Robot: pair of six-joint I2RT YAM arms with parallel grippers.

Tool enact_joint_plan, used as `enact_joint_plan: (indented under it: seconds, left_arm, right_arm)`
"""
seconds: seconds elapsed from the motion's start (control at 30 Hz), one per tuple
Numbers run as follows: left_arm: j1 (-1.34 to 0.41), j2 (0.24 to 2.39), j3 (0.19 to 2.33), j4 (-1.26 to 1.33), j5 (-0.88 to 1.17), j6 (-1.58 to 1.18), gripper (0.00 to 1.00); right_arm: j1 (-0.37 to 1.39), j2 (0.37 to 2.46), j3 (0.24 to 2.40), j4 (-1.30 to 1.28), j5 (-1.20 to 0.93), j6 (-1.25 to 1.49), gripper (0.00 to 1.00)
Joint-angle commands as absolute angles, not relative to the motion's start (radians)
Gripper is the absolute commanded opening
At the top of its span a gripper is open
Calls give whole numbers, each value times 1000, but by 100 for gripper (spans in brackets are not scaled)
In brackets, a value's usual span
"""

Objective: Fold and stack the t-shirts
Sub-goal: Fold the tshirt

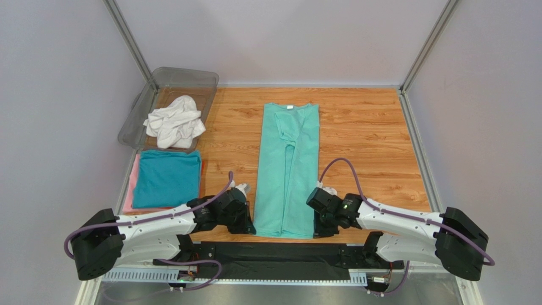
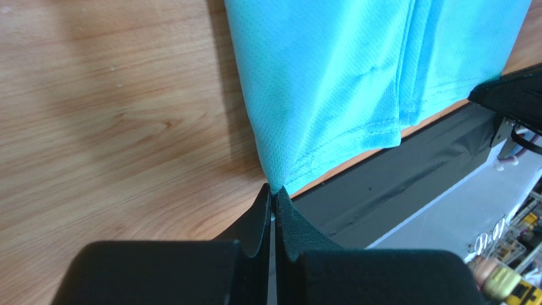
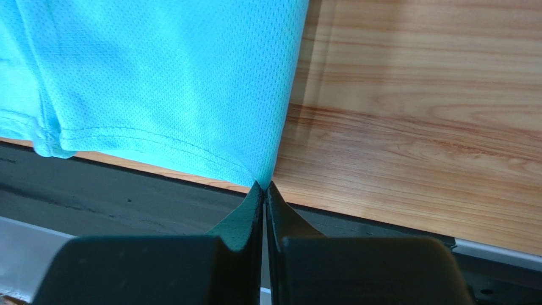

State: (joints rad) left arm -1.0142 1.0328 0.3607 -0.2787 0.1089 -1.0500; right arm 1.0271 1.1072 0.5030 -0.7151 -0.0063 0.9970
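Note:
A mint green t-shirt (image 1: 287, 166) lies in the middle of the table as a long strip, both sides folded in, collar at the far end. My left gripper (image 2: 274, 189) is shut on its near left hem corner (image 2: 280, 175). At the other near corner (image 3: 257, 171), my right gripper (image 3: 264, 185) is pinched shut on the cloth. Both grippers sit low at the table's near edge, left (image 1: 249, 227) and right (image 1: 318, 230) of the hem. A folded teal-blue t-shirt (image 1: 166, 178) rests on a pink one (image 1: 131, 185) at the left. A crumpled white t-shirt (image 1: 174, 122) lies in the bin.
A clear plastic bin (image 1: 191, 79) stands at the back left corner. A black strip (image 1: 273, 257) runs along the near edge between the arm bases. Grey walls and metal posts close in the wooden table (image 1: 369, 140) on three sides.

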Motion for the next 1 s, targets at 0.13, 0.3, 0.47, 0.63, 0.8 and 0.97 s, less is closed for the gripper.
enact_joint_plan:
  seconds: [0.13,0.3,0.47,0.63,0.8,0.97]
  left_arm:
    - [-1031,979,431,-320,101,-1040,0]
    - [-1028,968,515,-383,11,-1003,0]
    - [-985,1064,667,-448,2,-930,0]
    - [-885,1152,800,-448,21,-825,0]
    - [-772,1270,951,-471,55,-726,0]
    - [-680,1393,1051,-459,144,-664,0]
  right_arm:
    - [1034,1051,584,-736,58,966,0]
    - [1026,1031,675,-802,146,911,0]
    - [960,1064,759,-813,205,829,0]
    - [878,1121,879,-790,255,712,0]
    - [744,1203,957,-727,221,631,0]
    - [667,1278,1057,-672,210,560,0]
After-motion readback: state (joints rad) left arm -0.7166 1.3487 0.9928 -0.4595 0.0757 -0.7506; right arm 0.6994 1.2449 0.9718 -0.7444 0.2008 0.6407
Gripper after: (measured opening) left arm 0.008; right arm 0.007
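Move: The turquoise shirt's collar end, towards which the held hem is going, lies some 48 cm ahead of the left hand and 13 cm to its right; from the right hand it is about 50 cm ahead and 6 cm left, slightly below both. The stack of folded shirts sits around 18 cm ahead and 29 cm left of the left hand; the white shirt in the bin is roughly 41 cm ahead and 31 cm left of it. The turquoise shirt's two hem corners, still pinched in the shut grippers, are carried by both arms together forward and up over the shirt towards the collar, about 16 cm forward and 11 cm up, the lift leading and the forward travel quickening. The left hand also drifts a little right, and both wrists swing their fingertips forward, by some 15 degrees left and 25 right. ##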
